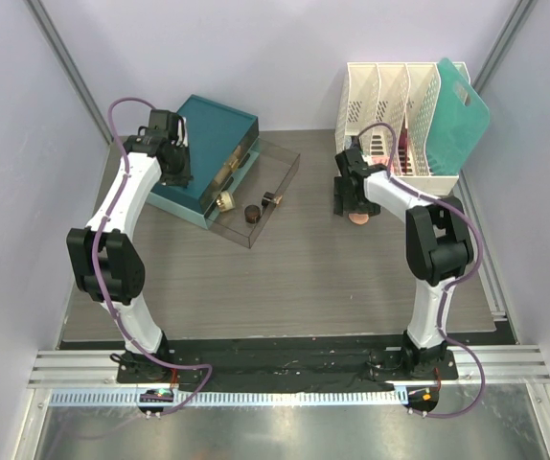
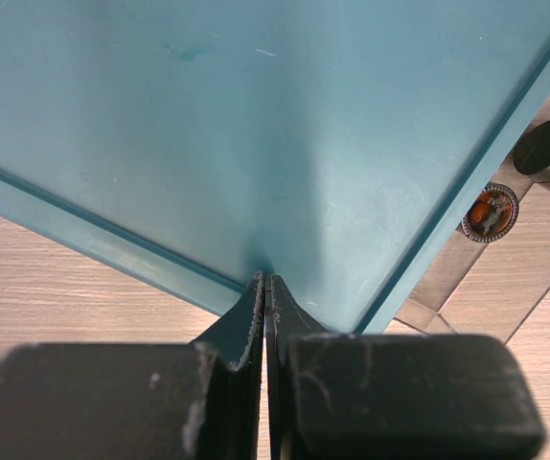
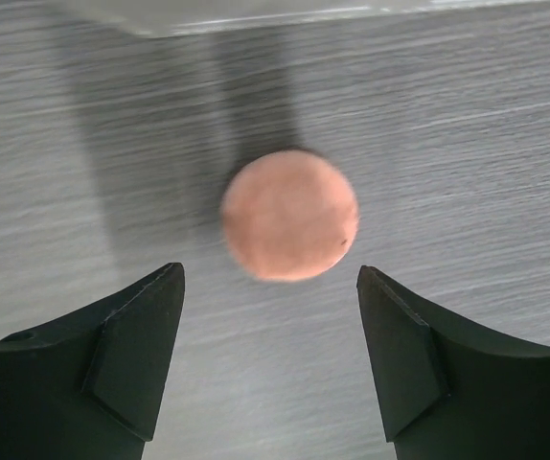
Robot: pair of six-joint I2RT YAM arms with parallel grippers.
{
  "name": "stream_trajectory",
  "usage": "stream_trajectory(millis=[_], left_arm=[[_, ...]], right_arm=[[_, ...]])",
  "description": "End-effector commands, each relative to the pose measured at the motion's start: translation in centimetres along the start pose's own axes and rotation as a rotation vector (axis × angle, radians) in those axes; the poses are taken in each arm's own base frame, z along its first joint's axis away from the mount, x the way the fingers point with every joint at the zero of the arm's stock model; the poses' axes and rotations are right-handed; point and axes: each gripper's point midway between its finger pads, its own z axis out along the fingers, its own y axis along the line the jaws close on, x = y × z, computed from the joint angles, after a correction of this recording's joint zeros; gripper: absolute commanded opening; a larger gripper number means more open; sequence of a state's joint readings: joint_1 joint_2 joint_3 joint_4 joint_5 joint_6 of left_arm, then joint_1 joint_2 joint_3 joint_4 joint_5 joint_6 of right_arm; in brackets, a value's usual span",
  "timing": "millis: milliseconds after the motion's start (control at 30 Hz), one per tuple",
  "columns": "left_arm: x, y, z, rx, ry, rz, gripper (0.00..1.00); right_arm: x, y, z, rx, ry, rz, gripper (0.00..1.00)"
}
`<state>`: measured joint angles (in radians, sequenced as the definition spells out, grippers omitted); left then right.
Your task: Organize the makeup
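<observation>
A peach round compact (image 3: 290,215) lies flat on the wooden tabletop, just beyond the tips of my right gripper (image 3: 270,271). That gripper hangs open above it, with nothing between its fingers; the top view shows the compact (image 1: 359,218) right under the right gripper (image 1: 352,203). My left gripper (image 2: 267,281) is shut and empty, its tips against the teal drawer box (image 2: 256,125). In the box's pulled-out clear drawer (image 1: 280,172) lie a dark-brown round jar (image 1: 252,214), a second small jar (image 1: 272,199) and a small round piece (image 1: 224,201).
The white slotted rack (image 1: 380,96) stands at the back right, close behind the right gripper, with a teal board (image 1: 459,115) leaning in it. The walls stand close on both sides. In the left wrist view, a dark jar (image 2: 548,150) and a round cap (image 2: 491,213) show beside the box.
</observation>
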<state>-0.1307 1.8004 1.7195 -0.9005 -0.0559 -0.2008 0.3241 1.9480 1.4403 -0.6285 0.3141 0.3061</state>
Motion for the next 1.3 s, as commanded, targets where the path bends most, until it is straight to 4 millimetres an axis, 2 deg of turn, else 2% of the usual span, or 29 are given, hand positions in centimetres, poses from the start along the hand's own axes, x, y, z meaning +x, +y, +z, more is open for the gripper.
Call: stream_trajectory(millis=[0,67,133,167,200,367,467,633,667,733,767,833,867,900,933,967,1000,1033,1100,1133,1167,1233,1267], left_arm=[[5.4,0.6,1.3,-0.023,0.222,0.022,0.00],[5.4,0.7,1.3,-0.029,0.221,0.024,0.00],[5.3,0.8,1.1,-0.036,0.218,0.025,0.00],[5.3,0.9,1.1,-0.039,0.216,0.026,0.00],[5.3,1.0,1.1,-0.044,0.215,0.027,0.00],[5.3,1.0,1.1,-0.046,0.215,0.022,0.00],[5.0,0.9,1.1,-0.045,0.210,0.021,0.00],[4.7,0.9,1.1,-0.043,0.208,0.020,0.00],[4.7,0.8,1.1,-0.040,0.209,0.018,0.00],[4.6,0.8,1.2,-0.040,0.205,0.017,0.00],[4.6,0.7,1.1,-0.039,0.207,0.017,0.00],[4.5,0.7,1.1,-0.037,0.202,0.015,0.00],[4.5,0.7,1.1,-0.037,0.204,0.015,0.00],[4.5,0.7,1.0,-0.037,0.204,0.015,0.00],[4.5,0.7,1.0,-0.038,0.204,0.015,0.00],[4.5,0.8,1.0,-0.040,0.203,0.015,0.00],[4.5,0.8,1.0,-0.043,0.201,0.015,0.00],[4.4,0.8,0.9,-0.042,0.200,0.015,0.00],[4.3,0.8,0.8,-0.042,0.197,0.015,0.00],[4.3,0.8,0.8,-0.042,0.197,0.015,0.00],[4.2,0.8,0.8,-0.040,0.194,0.015,0.00],[4.2,0.7,0.7,-0.038,0.193,0.014,0.00],[4.2,0.7,0.7,-0.037,0.196,0.013,0.00]], right_arm=[[-0.3,-0.7,2.1,0.024,0.015,0.046,0.77],[0.0,-0.9,2.9,0.034,0.031,0.046,0.75],[0.1,-0.6,3.2,0.005,0.043,0.047,0.34],[0.3,-0.5,3.4,-0.005,0.049,0.051,0.08],[0.2,-0.3,3.3,-0.019,0.046,0.054,0.04],[0.1,0.9,2.1,-0.103,0.032,0.080,0.01],[-0.8,1.8,0.6,-0.156,0.004,0.083,0.01],[-3.3,5.0,-3.1,-0.273,-0.078,0.049,0.01],[-4.5,5.9,-4.1,-0.302,-0.108,0.046,0.01],[-5.4,7.9,-5.6,-0.349,-0.137,0.025,0.01],[-6.8,8.7,-6.8,-0.373,-0.171,0.028,0.01],[-7.8,10.7,-8.1,-0.427,-0.185,0.029,0.01],[-9.1,11.5,-8.9,-0.452,-0.209,0.032,0.01],[-9.7,12.4,-9.6,-0.468,-0.221,0.037,0.01],[-9.8,14.0,-10.5,-0.522,-0.219,0.020,0.01],[-10.9,15.0,-11.2,-0.545,-0.243,0.020,0.01],[-11.3,15.9,-11.6,-0.566,-0.251,0.015,0.01],[-12.4,17.2,-12.9,-0.609,-0.277,0.007,0.01],[-11.8,19.5,-12.2,-0.630,-0.249,-0.024,0.01],[-12.7,20.6,-13.3,-0.664,-0.269,-0.015,0.01],[-11.6,22.2,-12.2,-0.694,-0.219,-0.025,0.01],[-12.1,23.8,-13.2,-0.745,-0.215,-0.015,0.01],[-11.7,24.8,-13.0,-0.761,-0.198,-0.024,0.01]])
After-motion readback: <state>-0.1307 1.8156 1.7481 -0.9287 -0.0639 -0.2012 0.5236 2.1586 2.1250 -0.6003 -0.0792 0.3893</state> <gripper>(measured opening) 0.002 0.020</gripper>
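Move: The pink puff lies flat just under the right gripper, about 2 cm ahead, 1 cm to its right and 3 cm below. The open clear drawer is some 27 cm to that gripper's left and 7 cm ahead, the brown jar in it about 28 cm left and 2 cm ahead; the white rack's middle is roughly 24 cm ahead and 12 cm right. From the left gripper the puff is about 44 cm right, 4 cm back and 16 cm below. Lower the open right gripper about 3 cm onto the pink puff, easing slightly right, and close the fingers on its near edge so they pinch a fold. Then lift some 18 cm while swinging left and a little forward towards the open drawer, turning counter-clockwise about 20 degrees, tipping the fingers forward and raising the hand's left side. Keep the left fingers shut on the cabinet top. ##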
